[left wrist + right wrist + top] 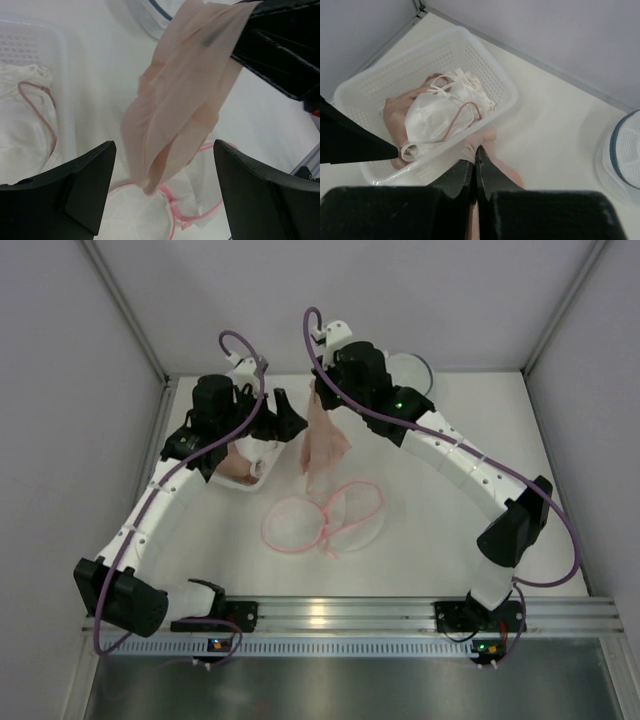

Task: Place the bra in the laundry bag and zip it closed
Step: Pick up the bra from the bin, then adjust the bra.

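Observation:
The peach bra [325,443] hangs folded from my right gripper [318,396], which is shut on its top edge; the pinch shows in the right wrist view, with fabric [485,139] bunched at the fingertips of the gripper [476,152]. The bra's [182,105] lower end dangles just above the laundry bag [322,517], a white mesh pouch with a pink rim lying open on the table [150,212]. My left gripper [163,147] is open, its fingers either side of the hanging bra and not touching it; in the top view it [288,416] sits just left of the bra.
A white perforated basket [485,65] with more pale garments [250,468] stands to the left of the bra, under my left arm. A second mesh bag with a blue rim [414,370] lies at the back right [625,160]. Walls enclose the table on three sides.

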{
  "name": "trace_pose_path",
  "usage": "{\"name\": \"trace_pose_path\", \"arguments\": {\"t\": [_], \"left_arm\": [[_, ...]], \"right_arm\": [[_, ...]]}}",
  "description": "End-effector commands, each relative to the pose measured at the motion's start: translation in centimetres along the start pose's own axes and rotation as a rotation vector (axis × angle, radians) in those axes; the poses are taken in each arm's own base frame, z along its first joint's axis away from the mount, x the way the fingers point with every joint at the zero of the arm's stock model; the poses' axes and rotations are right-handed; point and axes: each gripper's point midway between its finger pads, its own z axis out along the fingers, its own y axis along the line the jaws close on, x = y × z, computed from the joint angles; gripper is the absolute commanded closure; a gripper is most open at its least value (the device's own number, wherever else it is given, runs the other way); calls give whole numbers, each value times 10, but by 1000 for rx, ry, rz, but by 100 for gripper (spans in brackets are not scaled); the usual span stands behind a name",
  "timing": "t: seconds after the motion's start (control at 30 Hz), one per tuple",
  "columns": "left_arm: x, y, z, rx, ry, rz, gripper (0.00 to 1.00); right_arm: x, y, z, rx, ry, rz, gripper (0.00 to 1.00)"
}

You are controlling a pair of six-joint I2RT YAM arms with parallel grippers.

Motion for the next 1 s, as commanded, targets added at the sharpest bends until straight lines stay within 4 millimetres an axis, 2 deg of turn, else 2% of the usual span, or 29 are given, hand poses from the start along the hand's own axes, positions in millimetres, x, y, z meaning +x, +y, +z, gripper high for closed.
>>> {"name": "trace_pose_path", "arguments": {"t": [0.0, 0.07, 0.2, 0.27, 0.43, 0.47, 0.5, 0.57, 0.6, 0.7, 0.97], "left_arm": [[12, 31, 13, -127, 6, -20, 16], [17, 34, 14, -135, 16, -14, 16], [29, 38, 14, -149, 25, -7, 16], [29, 36, 13, -139, 13, -5, 16], [48, 44, 21, -173, 9, -46, 16], [44, 41, 24, -153, -15, -64, 16], [53, 38, 29, -132, -7, -74, 16], [49, 29, 37, -87, -46, -100, 17], [58, 25, 40, -64, -34, -110, 17], [59, 14, 49, 11, -61, -138, 17], [74, 4, 58, 67, -18, -134, 16]], "right_arm": [[-26, -17, -38, 39, -40, -25, 100], [-21, -19, -43, 36, -40, -37, 100], [-30, -12, -66, -30, -82, -48, 100], [-29, -7, -70, -64, -87, -44, 100], [-33, -4, -83, -90, -103, -24, 100], [-33, -3, -84, -93, -103, -21, 100], [-35, -2, -88, -101, -110, -19, 100], [-34, -3, -90, -104, -110, -30, 100], [-35, -3, -94, -102, -115, -34, 100], [-39, -6, -103, -99, -131, -47, 100], [-44, -16, -119, -67, -169, -45, 100]]}}
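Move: The bra hangs pinched from the right gripper, its middle about 7 cm to the right of the empty, wide-open left hand and some 9 cm below it, roughly level in reach. From the left hand the bin is about 9 cm ahead, 13 cm left and 24 cm down; the pink-trimmed laundry bag is 13 cm back, 7 cm right and 29 cm down. From the right hand that bag lies about 16 cm back, 2 cm right and 33 cm below. Sink the left gripper about 10 cm beside the hanging bra, fingers wide open; drift slightly left first, then swing back to finish some 3 cm right of the start, tips tilted down a little. Meanwhile keep the bra pinched in the right fingers and draw that hand back and to the right, about 6 cm each way, dipping briefly before it rises to end 3 cm higher. ##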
